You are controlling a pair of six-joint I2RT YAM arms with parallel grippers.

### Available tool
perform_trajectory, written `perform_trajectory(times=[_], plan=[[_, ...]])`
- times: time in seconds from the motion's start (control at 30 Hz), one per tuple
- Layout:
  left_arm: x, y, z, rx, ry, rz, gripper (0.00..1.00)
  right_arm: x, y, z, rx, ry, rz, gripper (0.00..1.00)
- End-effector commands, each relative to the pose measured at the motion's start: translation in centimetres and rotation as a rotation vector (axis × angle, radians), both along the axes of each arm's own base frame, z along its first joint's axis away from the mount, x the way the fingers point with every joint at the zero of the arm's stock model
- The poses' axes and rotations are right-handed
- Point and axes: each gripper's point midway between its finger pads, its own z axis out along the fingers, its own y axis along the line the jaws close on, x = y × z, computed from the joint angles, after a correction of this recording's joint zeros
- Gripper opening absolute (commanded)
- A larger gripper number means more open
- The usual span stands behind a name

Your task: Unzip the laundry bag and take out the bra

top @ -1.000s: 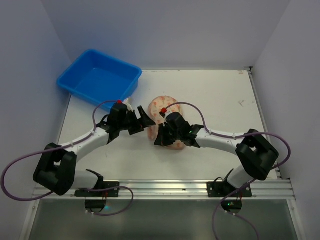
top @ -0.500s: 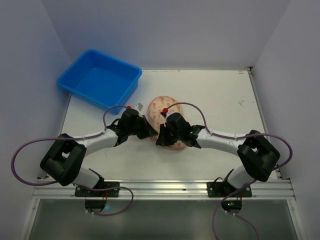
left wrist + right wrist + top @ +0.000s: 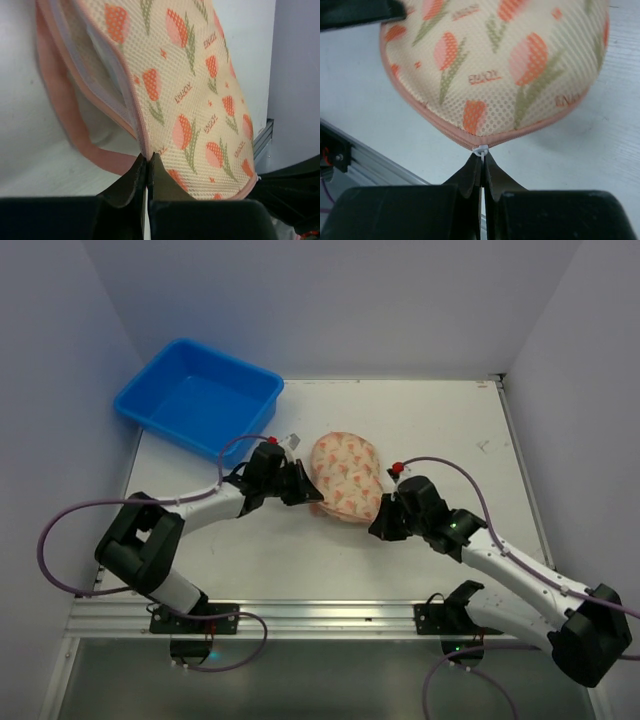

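Note:
The laundry bag (image 3: 346, 474), cream with orange-pink flowers and pink edging, lies mid-table between the arms. My left gripper (image 3: 312, 499) is shut on the pink edge at the bag's left end (image 3: 147, 152). Beside that grip the zip gapes, showing pale lining (image 3: 95, 55), and the pink loop (image 3: 65, 122) trails on the table. At the bag's near-right end, my right gripper (image 3: 377, 524) is shut on the small white zip pull (image 3: 481, 150), with the bag (image 3: 505, 60) just beyond its tips. The bra is hidden.
A blue plastic tub (image 3: 198, 396) stands at the back left, behind the left arm. The metal rail (image 3: 320, 618) runs along the table's near edge and shows in the right wrist view too (image 3: 375, 167). White walls enclose the table.
My left gripper went from open to shut and reached right onto the bag's edge. My right arm drew back to the near right with the zip pull. The bag now lies uncovered.

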Motion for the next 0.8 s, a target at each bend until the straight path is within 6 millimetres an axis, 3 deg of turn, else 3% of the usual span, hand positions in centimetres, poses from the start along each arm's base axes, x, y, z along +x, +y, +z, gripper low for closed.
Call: perform_trajectory(times=[0.0,0.03,0.1,0.17,0.2,0.3,0.33,0.37,0.4,0.43,0.47,0.53,0.6,0.77], plan=[[3.4,0.1,1.1,0.064,-0.128,-0.073,0.0,-1.6,-0.5,0.5,-0.003,0.02,0.052,0.0],[4.9,-0.8,2.1,0.058,-0.155,-0.092,0.0,-1.7,0.1,1.0,0.028,0.013,0.076,0.0],[5.6,-1.4,2.0,0.089,-0.146,-0.135,0.0,-1.7,2.0,1.7,0.097,0.001,0.135,0.0],[7.2,-2.2,2.6,0.095,-0.154,-0.144,0.07,-1.6,3.6,2.1,0.123,0.001,0.173,0.0],[7.5,-2.3,2.4,0.099,-0.147,-0.139,0.22,-1.2,4.6,1.7,0.121,0.008,0.189,0.0],[7.3,-1.8,2.3,0.096,-0.119,-0.101,0.44,-0.2,7.4,2.4,0.136,-0.026,0.228,0.0],[7.2,-1.2,3.2,0.088,-0.133,-0.074,0.64,0.0,8.2,1.3,0.119,0.0,0.235,0.0],[6.4,-0.1,2.0,0.088,-0.083,-0.034,0.73,0.2,9.3,1.7,0.128,-0.01,0.252,0.0],[5.9,0.5,2.0,0.081,-0.075,-0.008,0.78,0.6,10.1,1.8,0.14,-0.02,0.261,0.0],[5.8,1.4,3.3,0.063,-0.104,0.032,0.83,0.8,10.6,0.8,0.125,0.0,0.27,0.0],[4.4,2.5,1.8,0.072,-0.055,0.063,0.85,1.1,11.4,1.0,0.131,-0.005,0.279,0.0],[3.5,3.2,3.0,0.051,-0.085,0.1,0.86,1.5,12.3,0.7,0.137,-0.004,0.291,0.0],[1.4,3.5,2.1,0.032,-0.042,0.102,0.86,1.7,13.1,0.0,0.137,0.006,0.299,0.0],[-0.5,1.2,2.1,-0.071,-0.028,0.066,0.8,1.5,14.2,-1.7,0.117,0.042,0.321,0.0]])
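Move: Roughly 13 cm to the right of the left hand and 8 cm nearer the base, about level, is the zip pull already pinched in the right fingers; the laundry bag's middle lies some 7 cm right and 4 cm ahead, a little lower. From the right hand, the bag edge pinched by the left fingers is about 13 cm left and 8 cm ahead, and the bag's middle 6 cm left and 12 cm ahead, slightly below. Carrying the bag edge forward and somewhat right, the left hand reaches out about 7 cm, rising a little, opens wide to let it go, then swings back and left to hover, open, close to the zip-pull end. Meanwhile the right hand keeps its pinch on the zip pull and takes it left about 12 cm towards the left gripper, sinking in the later part and turning some 15 degrees counter-clockwise. ##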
